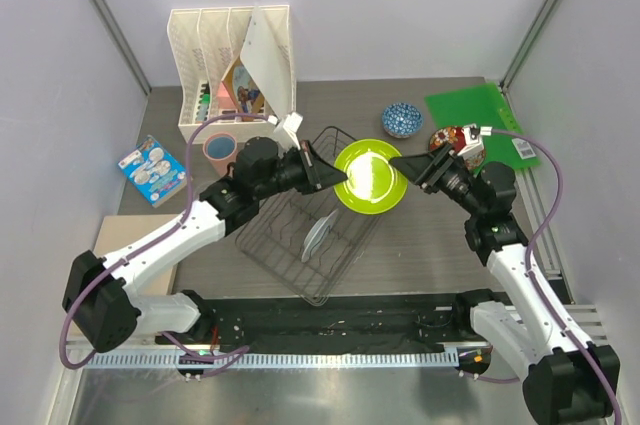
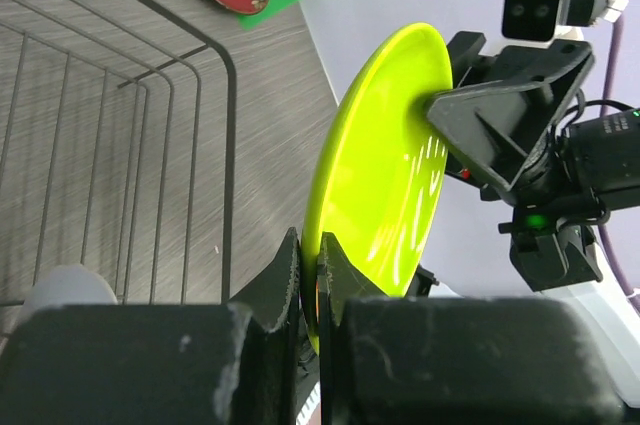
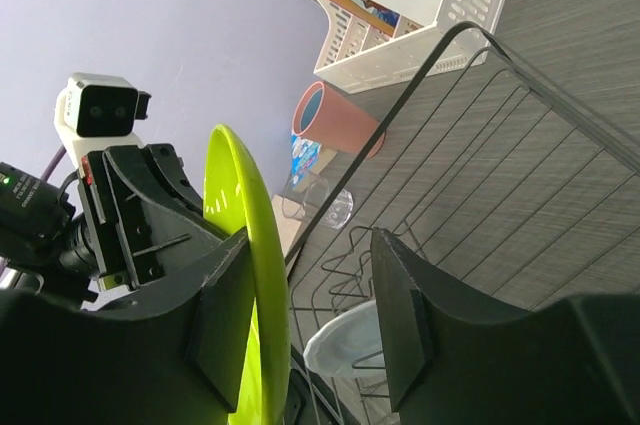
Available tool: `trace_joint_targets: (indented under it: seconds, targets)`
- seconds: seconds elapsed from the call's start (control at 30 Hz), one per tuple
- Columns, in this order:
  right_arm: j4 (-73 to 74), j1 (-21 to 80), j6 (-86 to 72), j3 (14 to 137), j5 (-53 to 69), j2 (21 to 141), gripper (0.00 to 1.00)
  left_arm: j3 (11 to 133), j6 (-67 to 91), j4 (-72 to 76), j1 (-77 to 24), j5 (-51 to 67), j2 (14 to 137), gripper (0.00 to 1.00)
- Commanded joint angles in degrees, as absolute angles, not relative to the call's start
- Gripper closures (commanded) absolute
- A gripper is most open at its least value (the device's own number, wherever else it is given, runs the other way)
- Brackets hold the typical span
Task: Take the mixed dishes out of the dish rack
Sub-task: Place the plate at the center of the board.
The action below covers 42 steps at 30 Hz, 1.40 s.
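A bright green plate [image 1: 370, 175] is held flat above the table, just right of the black wire dish rack [image 1: 300, 245]. My left gripper [image 1: 335, 177] is shut on its left rim; the left wrist view shows both jaws pinching the plate [image 2: 385, 175]. My right gripper [image 1: 405, 163] is open, its jaws straddling the plate's right rim [image 3: 245, 275], with the left finger [image 3: 225, 325] against the plate. A white plate [image 1: 320, 235] stands in the rack. A pink cup [image 1: 220, 150], a blue bowl [image 1: 402, 119] and a red plate [image 1: 455, 140] sit on the table. A clear tumbler [image 3: 325, 200] shows beyond the rack.
A white slotted file organizer [image 1: 235, 60] stands at the back left. A green mat [image 1: 475, 110] lies at the back right, under the red plate's edge. A blue packet [image 1: 152, 170] lies at the left. Grey walls close in the table on three sides.
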State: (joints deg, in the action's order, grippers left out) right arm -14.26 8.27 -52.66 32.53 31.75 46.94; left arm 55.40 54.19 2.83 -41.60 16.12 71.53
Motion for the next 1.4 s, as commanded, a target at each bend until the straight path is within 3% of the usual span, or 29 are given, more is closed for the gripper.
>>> trace_joint_targets:
  seconds: [0.0,0.07,0.13,0.17,0.23,0.3,0.33,0.37,0.43,0.47,0.63,0.77,1.0,1.2,1.37]
  targets:
    - [-17.8,9.0,-52.9,34.0,36.9,49.3,0.50,57.7,55.3,7.8,-41.3,18.0,72.1,1.00]
    - [-18.1,9.4,-52.9,34.6,38.5,50.6,0.55,57.9,54.8,8.0,-41.2,17.8,72.5,1.00]
    - [-17.7,10.1,-52.6,35.1,40.2,52.3,0.73,59.0,53.4,7.2,-41.0,16.8,72.9,1.00]
    - [-17.1,10.2,-52.5,35.3,40.4,52.5,0.87,59.8,53.1,6.9,-40.9,16.7,73.5,1.00]
    - [-16.7,10.3,-52.3,35.3,39.6,52.0,0.99,61.8,52.2,6.2,-40.1,16.7,74.3,1.00]
    - [-16.1,10.3,-52.0,35.3,38.9,51.4,0.99,62.7,52.0,6.2,-39.5,16.6,75.1,1.00]
    - [-15.7,10.3,-51.6,35.5,38.5,51.1,0.99,63.8,51.5,6.1,-39.3,15.6,75.5,0.92]
    - [-14.4,10.3,-51.3,35.9,37.2,50.3,0.99,64.3,51.4,3.6,-38.9,13.9,75.6,0.49]
    - [-12.2,10.2,-50.5,36.7,34.7,49.3,0.99,64.6,50.8,1.9,-38.6,10.6,74.6,0.21]
    - [-10.7,10.3,-50.0,37.0,31.7,48.0,0.99,64.2,49.8,0.4,-38.5,6.8,73.8,0.00]
    - [-7.1,9.9,-50.3,37.1,23.0,45.4,0.99,60.7,46.8,-5.7,-36.0,-4.7,65.0,0.00]
    - [-5.5,5.9,-53.7,36.0,15.2,46.6,0.99,53.5,49.1,-5.5,-30.9,-3.5,56.2,0.00]
    - [-14.8,-11.1,-66.9,32.4,11.4,59.5,0.99,44.6,51.1,-8.7,-30.7,-1.3,46.5,0.00]
    - [-20.3,-12.3,-67.9,35.2,-1.8,69.1,0.99,43.8,47.6,-17.0,-30.7,-6.3,43.8,0.00]
    - [-18.2,-14.2,-68.1,42.6,-4.4,77.4,0.99,41.3,49.3,-15.9,-30.7,-5.1,42.5,0.00]
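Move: The lime-green plate is held out high between the hands: its middle is about 6 cm left and 3 cm back of the right hand, whose fingers straddle its edge, and about 6 cm right of the left hand, which grips it. From the right hand, the red plate lies some 25 cm ahead, 21 right; the board's middle about 32 ahead, 29 right; the blue bowl 33 ahead, 6 right; all roughly 26 cm below. The right fingers close on the green plate's edge and the left ones then open wide and let go, the left hand slipping forward and up off it before swinging about 16 cm left over the rack. The right hand carries the plate right, down and forward towards the red plate, about 21 cm sideways and 14 down, turning some 50 degrees clockwise as its fingers tip downward. ##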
